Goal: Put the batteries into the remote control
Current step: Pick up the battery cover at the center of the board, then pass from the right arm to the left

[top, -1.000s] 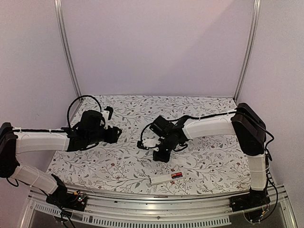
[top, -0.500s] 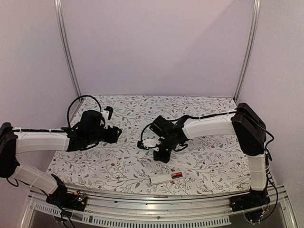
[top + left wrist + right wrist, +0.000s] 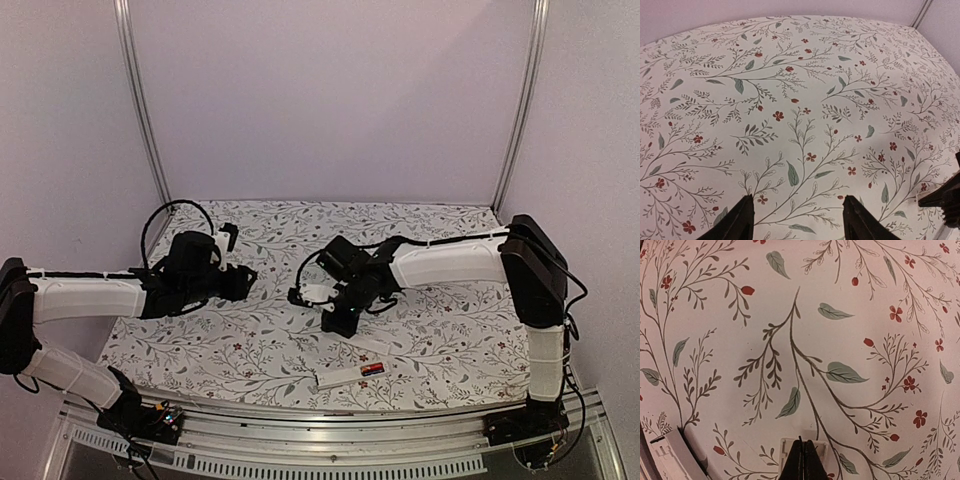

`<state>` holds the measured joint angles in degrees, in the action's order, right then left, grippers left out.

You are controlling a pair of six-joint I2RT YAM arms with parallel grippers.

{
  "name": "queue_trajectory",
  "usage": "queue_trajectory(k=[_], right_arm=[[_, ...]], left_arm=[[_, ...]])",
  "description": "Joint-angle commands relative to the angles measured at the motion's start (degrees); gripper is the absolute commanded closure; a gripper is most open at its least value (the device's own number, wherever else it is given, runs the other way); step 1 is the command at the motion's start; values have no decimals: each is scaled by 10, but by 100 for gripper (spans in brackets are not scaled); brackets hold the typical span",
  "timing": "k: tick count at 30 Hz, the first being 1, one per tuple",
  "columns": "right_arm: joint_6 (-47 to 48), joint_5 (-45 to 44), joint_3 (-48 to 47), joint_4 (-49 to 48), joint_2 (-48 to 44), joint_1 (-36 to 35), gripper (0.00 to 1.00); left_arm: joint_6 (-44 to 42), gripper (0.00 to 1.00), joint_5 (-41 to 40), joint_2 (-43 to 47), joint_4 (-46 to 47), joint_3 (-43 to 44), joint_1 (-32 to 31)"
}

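Note:
The white remote control (image 3: 345, 377) lies near the table's front edge, with a black and red battery (image 3: 372, 369) at its right end. One end of the remote (image 3: 674, 456) shows at the lower left of the right wrist view. A thin white cover strip (image 3: 378, 343) lies just behind the remote. My right gripper (image 3: 338, 322) hangs over the strip's left end, jaws shut (image 3: 803, 446), and the white cover end (image 3: 786, 446) shows behind the fingertips. I cannot tell whether they touch it. My left gripper (image 3: 245, 281) hovers far to the left, open (image 3: 797, 210), with only cloth between its fingers.
A floral cloth (image 3: 300, 240) covers the table. Aluminium posts (image 3: 140, 110) stand at both back corners in front of the plain wall. The right arm's dark parts (image 3: 946, 200) show at the right edge of the left wrist view.
My right gripper has closed fully and shifted slightly up and back from the remote. The left arm has not moved.

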<state>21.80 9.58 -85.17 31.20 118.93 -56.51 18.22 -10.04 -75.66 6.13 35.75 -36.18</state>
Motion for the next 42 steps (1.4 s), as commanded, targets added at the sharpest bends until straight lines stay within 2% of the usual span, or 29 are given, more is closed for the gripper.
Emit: queue_trajectory(k=[1, 19, 23, 27, 33, 38, 42], right_arm=[[-9, 1, -16, -8, -29, 2, 100], [-79, -69, -37, -95, -117, 21, 100], [-91, -89, -45, -112, -136, 21, 100], [-101, -92, -39, -143, -162, 20, 100], [-115, -121, -39, -183, -188, 9, 100], [-129, -130, -34, -207, -200, 1, 100], [-134, -131, -23, -232, -208, -8, 100]], left_arm=[[-3, 40, 12, 4, 15, 3, 9], [-23, 40, 136, 110, 177, -72, -12], [-44, 32, 138, 135, 205, -81, -48], [-64, 22, 106, 125, 235, -70, -108], [18, 15, 104, 72, 308, -48, -118], [96, 16, 109, 27, 332, -25, -120], [118, 16, 114, -4, 374, -14, -134]])
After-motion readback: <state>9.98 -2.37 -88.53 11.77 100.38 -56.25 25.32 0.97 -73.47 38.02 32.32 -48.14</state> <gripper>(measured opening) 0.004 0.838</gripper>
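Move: The right hand already pinches the battery cover near its left end, the cover's middle some 4 cm right and 2 cm back. The left gripper hovers about 8 cm ahead, 19 cm left and 8 cm higher than the right hand; the remote control lies about 9 cm back and 2 cm right. From the left hand, the battery cover is roughly 23 cm right, 10 cm back and 9 cm below. Right hand carries the pinched cover up about 25 cm while the left rises rightward towards it, opening wider. ##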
